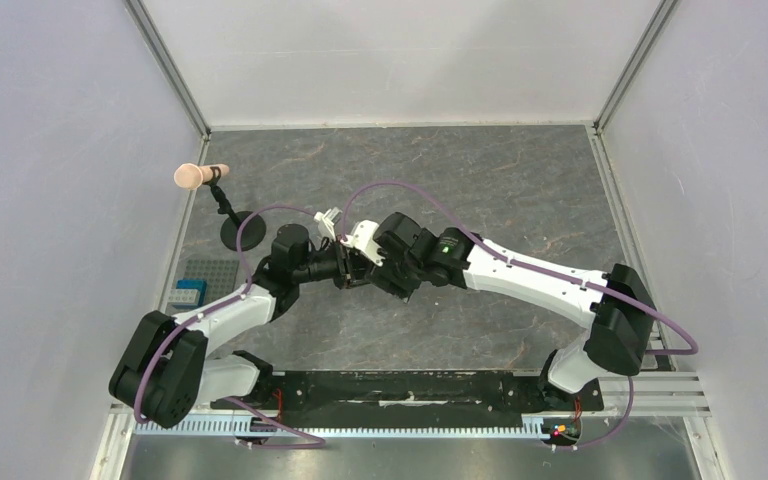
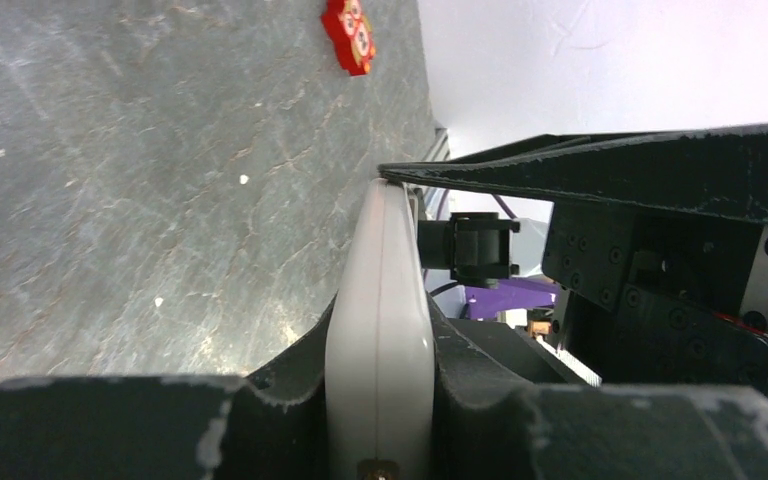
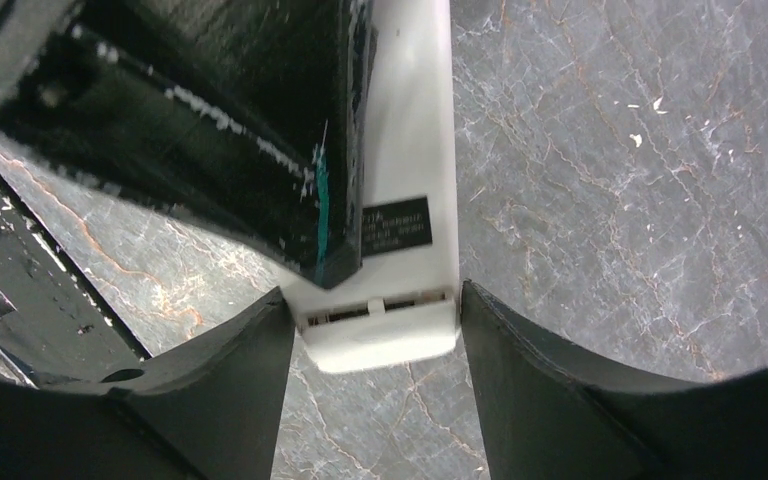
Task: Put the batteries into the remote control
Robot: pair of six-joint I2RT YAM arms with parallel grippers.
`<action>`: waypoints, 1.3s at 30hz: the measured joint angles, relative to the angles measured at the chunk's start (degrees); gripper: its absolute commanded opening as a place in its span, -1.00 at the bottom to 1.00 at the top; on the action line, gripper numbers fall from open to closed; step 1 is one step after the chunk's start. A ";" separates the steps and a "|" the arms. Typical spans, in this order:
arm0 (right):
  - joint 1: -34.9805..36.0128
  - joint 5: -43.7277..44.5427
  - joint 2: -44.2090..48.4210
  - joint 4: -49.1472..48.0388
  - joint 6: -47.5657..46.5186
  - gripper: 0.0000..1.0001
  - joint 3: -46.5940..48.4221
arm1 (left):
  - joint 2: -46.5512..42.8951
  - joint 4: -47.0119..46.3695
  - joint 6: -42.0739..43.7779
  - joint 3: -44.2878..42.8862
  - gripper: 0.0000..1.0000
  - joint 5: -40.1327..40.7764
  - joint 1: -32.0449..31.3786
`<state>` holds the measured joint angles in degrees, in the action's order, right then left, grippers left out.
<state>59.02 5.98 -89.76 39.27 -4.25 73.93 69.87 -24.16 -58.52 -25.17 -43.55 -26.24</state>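
Note:
The remote control [image 2: 380,330] is white and held edge-on above the table; in the top view it [image 1: 360,238] sits between both arms at the table's middle. My left gripper [image 2: 380,420] is shut on it, a black finger [image 2: 260,420] pressed against each flat face. In the right wrist view the remote's plain white back [image 3: 410,150] shows a small black label and a seam near its end. My right gripper [image 3: 375,340] is part open around that end, its fingers [image 3: 230,380] beside the two narrow sides. The two grippers meet in the top view [image 1: 355,265]. No battery is plainly visible.
A red-orange owl-faced square [image 2: 350,33] lies on the grey marbled table [image 1: 480,190]. A microphone [image 1: 200,176] on a black stand [image 1: 243,230] is at the left. A grey pad with a blue item [image 1: 190,292] lies by the left wall. Walls enclose three sides.

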 measured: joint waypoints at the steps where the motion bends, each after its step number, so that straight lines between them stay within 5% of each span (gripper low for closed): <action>1: 0.00 0.04 0.00 -0.11 0.00 0.33 0.17 | 0.00 -0.61 -0.26 0.00 -0.96 -0.28 0.00; 13: -0.07 0.28 1.36 -3.45 1.01 0.65 1.27 | 0.00 -4.85 -2.19 0.00 -0.96 -3.02 -0.63; 22: -4.11 -0.11 13.33 -9.22 6.80 0.72 -3.04 | 0.31 -5.11 -2.69 -0.70 -0.96 -3.19 -0.63; 30: -11.26 2.54 28.59 -18.58 23.91 0.78 -15.28 | 0.00 -5.05 -4.74 -0.72 -0.96 -2.84 -0.63; 39: -11.63 1.36 39.50 -35.65 46.12 0.77 -37.48 | -5.53 -4.90 -8.39 -0.94 -0.96 -1.31 -0.63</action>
<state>47.40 7.33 -50.26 3.62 41.87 36.45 64.34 -29.06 -66.92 -26.11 -44.86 -26.87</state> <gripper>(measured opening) 0.888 0.278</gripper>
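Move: The battery cover, on the back of the remote control's far end, sits at the right hand's open fingertips, its middle about 3 cm to the left, 1 cm ahead and 1 cm above; the remote's middle is some 6 cm left and 2 cm ahead. The red owl box lies roughly 28 cm right of this hand, 4 cm ahead, 14 cm down. From the left hand, still gripping the remote, the cover is about 4 cm right and 1 cm back. The right hand spreads its fingers wider and backs off the remote's end, climbing about 12 cm while swinging right, a little forward at first, then back and down some 5 cm, as it turns clockwise and its down-pointing fingers come up nearly level. The left hand keeps its grip and lifts the remote about 5 cm, its fingers tipping slightly up. ##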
